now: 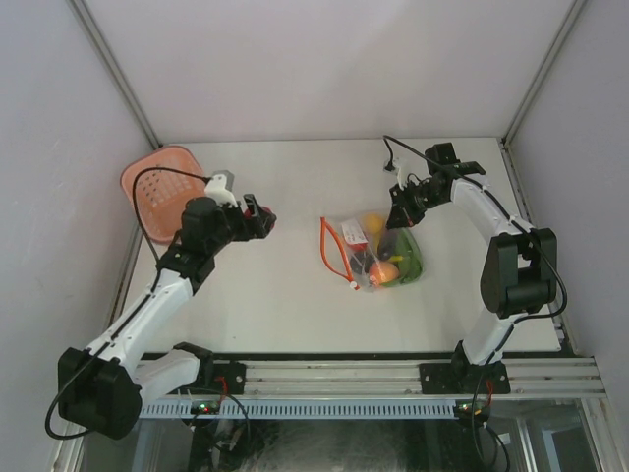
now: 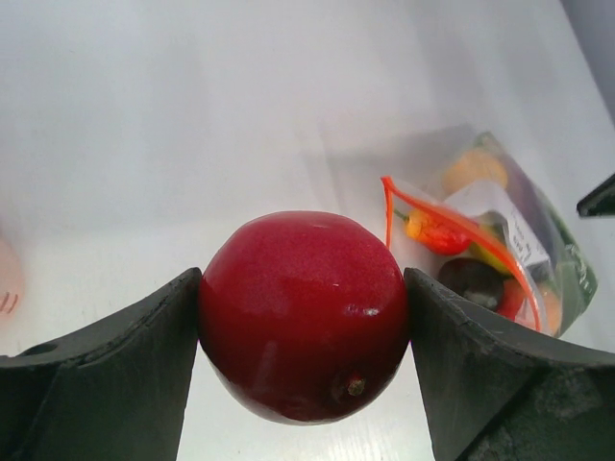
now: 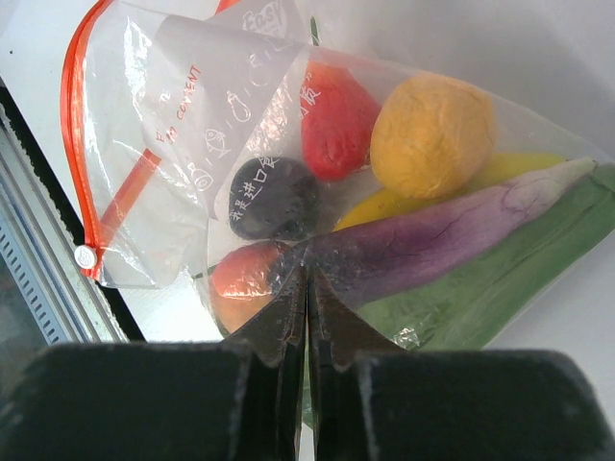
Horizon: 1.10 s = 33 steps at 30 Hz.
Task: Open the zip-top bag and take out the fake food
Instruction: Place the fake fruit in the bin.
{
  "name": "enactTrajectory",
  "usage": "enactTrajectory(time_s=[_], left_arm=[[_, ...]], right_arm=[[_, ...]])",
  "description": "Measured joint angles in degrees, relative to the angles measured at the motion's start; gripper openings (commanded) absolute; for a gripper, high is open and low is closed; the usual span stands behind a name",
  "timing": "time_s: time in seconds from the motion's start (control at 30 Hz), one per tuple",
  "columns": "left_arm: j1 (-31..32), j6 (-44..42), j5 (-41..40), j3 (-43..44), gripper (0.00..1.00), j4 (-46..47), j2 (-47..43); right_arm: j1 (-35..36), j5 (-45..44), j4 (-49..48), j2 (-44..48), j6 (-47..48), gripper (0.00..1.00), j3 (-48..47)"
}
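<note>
My left gripper [image 2: 303, 288] is shut on a glossy dark-red round toy fruit [image 2: 303, 331], one piece of the fake food, held above the table left of the bag. In the top view this gripper [image 1: 263, 218] is between the basket and the bag. The clear zip-top bag [image 1: 366, 252] lies mid-table, its red-orange zipper strip [image 3: 79, 144] gaping toward the left. Inside lie an orange ball [image 3: 432, 134], a red piece [image 3: 336, 115], a dark plum [image 3: 274, 197], a purple eggplant [image 3: 452, 235] and green leaves [image 3: 500, 288]. My right gripper [image 3: 307, 274] is shut and empty above the bag's closed end.
A pink perforated basket [image 1: 162, 187] stands at the back left, just behind my left arm. The metal rail [image 1: 393, 374] runs along the near edge. Enclosure walls close the table at the back and both sides.
</note>
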<state>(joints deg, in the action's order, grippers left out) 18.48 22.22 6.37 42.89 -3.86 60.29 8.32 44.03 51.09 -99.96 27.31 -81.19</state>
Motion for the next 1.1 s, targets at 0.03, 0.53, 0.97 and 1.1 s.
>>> enactTrajectory(time_s=[0.03, 0.53, 0.97, 1.1], left_arm=[[-0.79, 0.46, 0.35, 0.00, 0.28, 0.37, -0.13], [-11.85, 10.29, -4.39, 0.00, 0.13, 5.46, -3.43], [-16.68, 11.96, -14.40, 0.00, 0.06, 2.89, -2.99], [-18.10, 12.48, -16.41, 0.00, 0.04, 2.38, -2.21]], right_arm=[[0.00, 0.02, 0.00, 0.00, 0.00, 0.00, 0.00], [0.00, 0.02, 0.00, 0.00, 0.17, 0.00, 0.00], [0.00, 0.07, 0.00, 0.00, 0.20, 0.00, 0.00], [0.00, 0.07, 0.00, 0.00, 0.22, 0.00, 0.00]])
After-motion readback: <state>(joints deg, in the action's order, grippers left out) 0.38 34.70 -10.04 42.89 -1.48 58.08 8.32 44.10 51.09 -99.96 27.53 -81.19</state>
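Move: The left hand already holds the red fruit; the bin it is bound for has its middle about 23 cm to the left, some 4 cm ahead and 13 cm below. The zip-top bag lies about 27 cm to the left hand's right, 8 cm back and 18 cm below. From the idle right hand the bin is roughly 52 cm left, 6 cm ahead and 7 cm lower. The left hand carries the red fruit about 15 cm left towards the bin, rising then dipping, turning counter-clockwise. ##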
